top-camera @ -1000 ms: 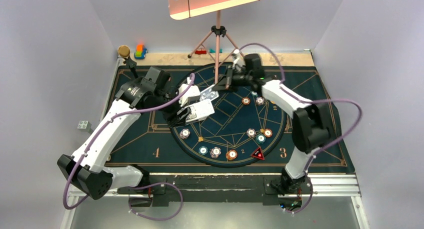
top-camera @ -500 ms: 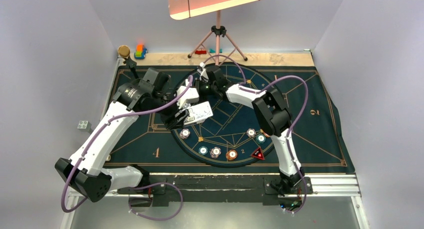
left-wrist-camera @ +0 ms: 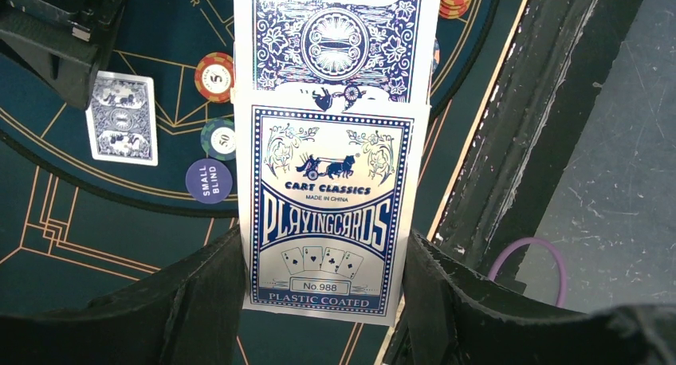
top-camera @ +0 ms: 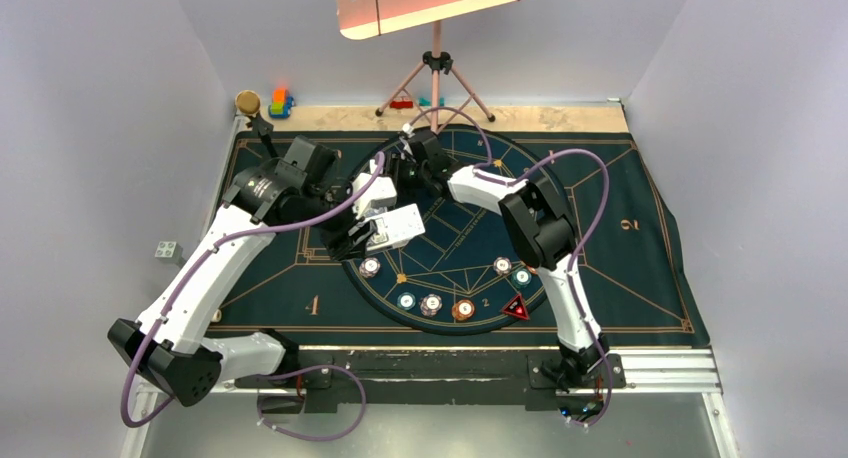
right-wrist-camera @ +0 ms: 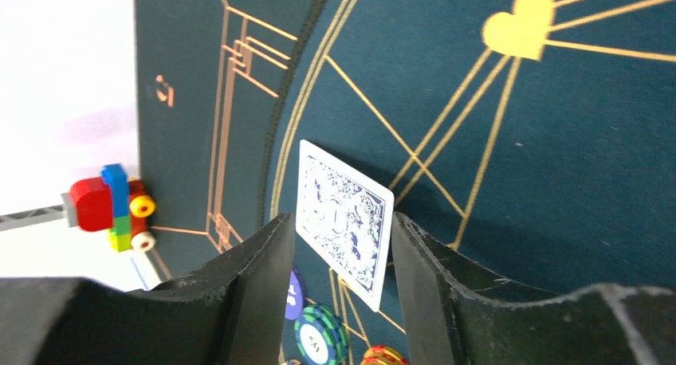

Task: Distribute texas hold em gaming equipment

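My left gripper (left-wrist-camera: 323,249) is shut on a blue and white playing card box (left-wrist-camera: 331,213), held above the dark mat (top-camera: 620,268). A blue-backed card (left-wrist-camera: 343,38) sticks out of the box's far end. My right gripper (right-wrist-camera: 341,221) stands open over a single blue-backed card (right-wrist-camera: 344,221) lying face down on the mat. That same card (left-wrist-camera: 122,118) shows flat in the left wrist view, just below the right gripper (left-wrist-camera: 56,38). Beside it lie an orange chip (left-wrist-camera: 215,76), a teal chip (left-wrist-camera: 218,138) and a dark-blue small blind disc (left-wrist-camera: 209,181).
Several more chips (top-camera: 431,303) and a red-black triangular marker (top-camera: 516,307) sit along the near arc of the mat's circle. Coloured toy blocks (right-wrist-camera: 108,202) stand off the mat's far left corner. A tripod (top-camera: 436,73) stands behind the mat.
My right arm swung from the box toward the far left of the circle with a card, then opened, and the card now lies on the mat. The left arm barely moved.
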Available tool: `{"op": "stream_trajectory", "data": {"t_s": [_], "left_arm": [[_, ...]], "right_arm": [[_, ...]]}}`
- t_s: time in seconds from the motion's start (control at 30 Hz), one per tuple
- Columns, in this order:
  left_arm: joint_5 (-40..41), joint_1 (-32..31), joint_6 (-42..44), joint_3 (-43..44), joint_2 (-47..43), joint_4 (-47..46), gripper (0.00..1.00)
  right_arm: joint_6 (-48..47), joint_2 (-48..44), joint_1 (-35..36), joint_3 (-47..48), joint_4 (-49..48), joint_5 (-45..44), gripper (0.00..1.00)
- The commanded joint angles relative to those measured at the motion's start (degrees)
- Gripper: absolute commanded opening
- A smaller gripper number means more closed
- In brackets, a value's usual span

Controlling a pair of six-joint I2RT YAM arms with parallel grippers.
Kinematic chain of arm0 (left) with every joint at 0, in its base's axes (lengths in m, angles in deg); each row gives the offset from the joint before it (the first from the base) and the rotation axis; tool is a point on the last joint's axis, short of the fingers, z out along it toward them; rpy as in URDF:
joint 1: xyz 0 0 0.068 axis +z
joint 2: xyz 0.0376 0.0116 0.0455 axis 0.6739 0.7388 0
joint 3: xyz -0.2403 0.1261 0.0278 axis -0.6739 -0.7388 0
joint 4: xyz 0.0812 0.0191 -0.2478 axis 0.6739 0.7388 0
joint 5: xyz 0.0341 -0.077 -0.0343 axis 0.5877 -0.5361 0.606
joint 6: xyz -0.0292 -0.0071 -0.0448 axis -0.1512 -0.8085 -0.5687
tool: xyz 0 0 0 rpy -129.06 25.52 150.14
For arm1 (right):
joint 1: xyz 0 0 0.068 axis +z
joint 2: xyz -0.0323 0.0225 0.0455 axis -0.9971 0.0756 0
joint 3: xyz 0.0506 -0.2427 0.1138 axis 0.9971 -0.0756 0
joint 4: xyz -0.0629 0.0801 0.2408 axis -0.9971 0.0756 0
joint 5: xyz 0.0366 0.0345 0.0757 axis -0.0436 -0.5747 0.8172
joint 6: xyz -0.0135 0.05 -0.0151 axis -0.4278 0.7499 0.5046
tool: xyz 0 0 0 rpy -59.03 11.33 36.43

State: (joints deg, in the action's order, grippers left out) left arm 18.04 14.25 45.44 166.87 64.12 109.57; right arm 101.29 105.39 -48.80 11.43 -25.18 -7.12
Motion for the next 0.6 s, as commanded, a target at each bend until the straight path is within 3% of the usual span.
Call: {"op": "stream_trajectory", "data": {"t_s": [0.0, 0.3, 0.57], "left_arm": [[-1.1, 0.4, 0.6, 0.4, -0.5, -0.2, 0.0], [-0.9, 0.4, 0.7, 0.4, -1.0, -0.4, 0.0], [-0.8, 0.4, 0.6, -0.3, -1.0, -1.7, 0.0]], "right_arm": [[-4.7, -6.1, 0.2, 2.0, 6.0, -5.3, 0.55], [-9.4, -20.1, -1.1, 3.3, 15.5, -5.2, 0.7], [-8.4, -40.3, -4.8, -12.2, 13.0, 0.3, 0.83]]}}
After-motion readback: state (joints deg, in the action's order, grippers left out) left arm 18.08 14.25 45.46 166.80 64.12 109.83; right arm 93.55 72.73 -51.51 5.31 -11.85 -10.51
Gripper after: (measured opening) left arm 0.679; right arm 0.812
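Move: The card pack in the left fingers, source of the next card, lies about 9 cm back and 2 cm right of the right hand and roughly 12 cm above it; from the left hand it is 5 cm right, 2 cm ahead, slightly below. The just-dealt card is 4 cm back, 3 cm left and 5 cm below the right hand. Small blind button: 13 cm back, 8 cm left; green chip: 13 back, 4 left; orange chip: 11 back, 1 right. With its already parted fingers opening on to nearly wide, the right hand leaves the dealt card, first slipping about 2 cm to the right while low, then climbing fast for some 21 cm in all as it drifts about 8 cm right and, late on, 4 cm back. Its wrist tips up by nearly 20 degrees on the way, and it comes away empty, while the left hand stays in place and keeps its hold on the card pack. ##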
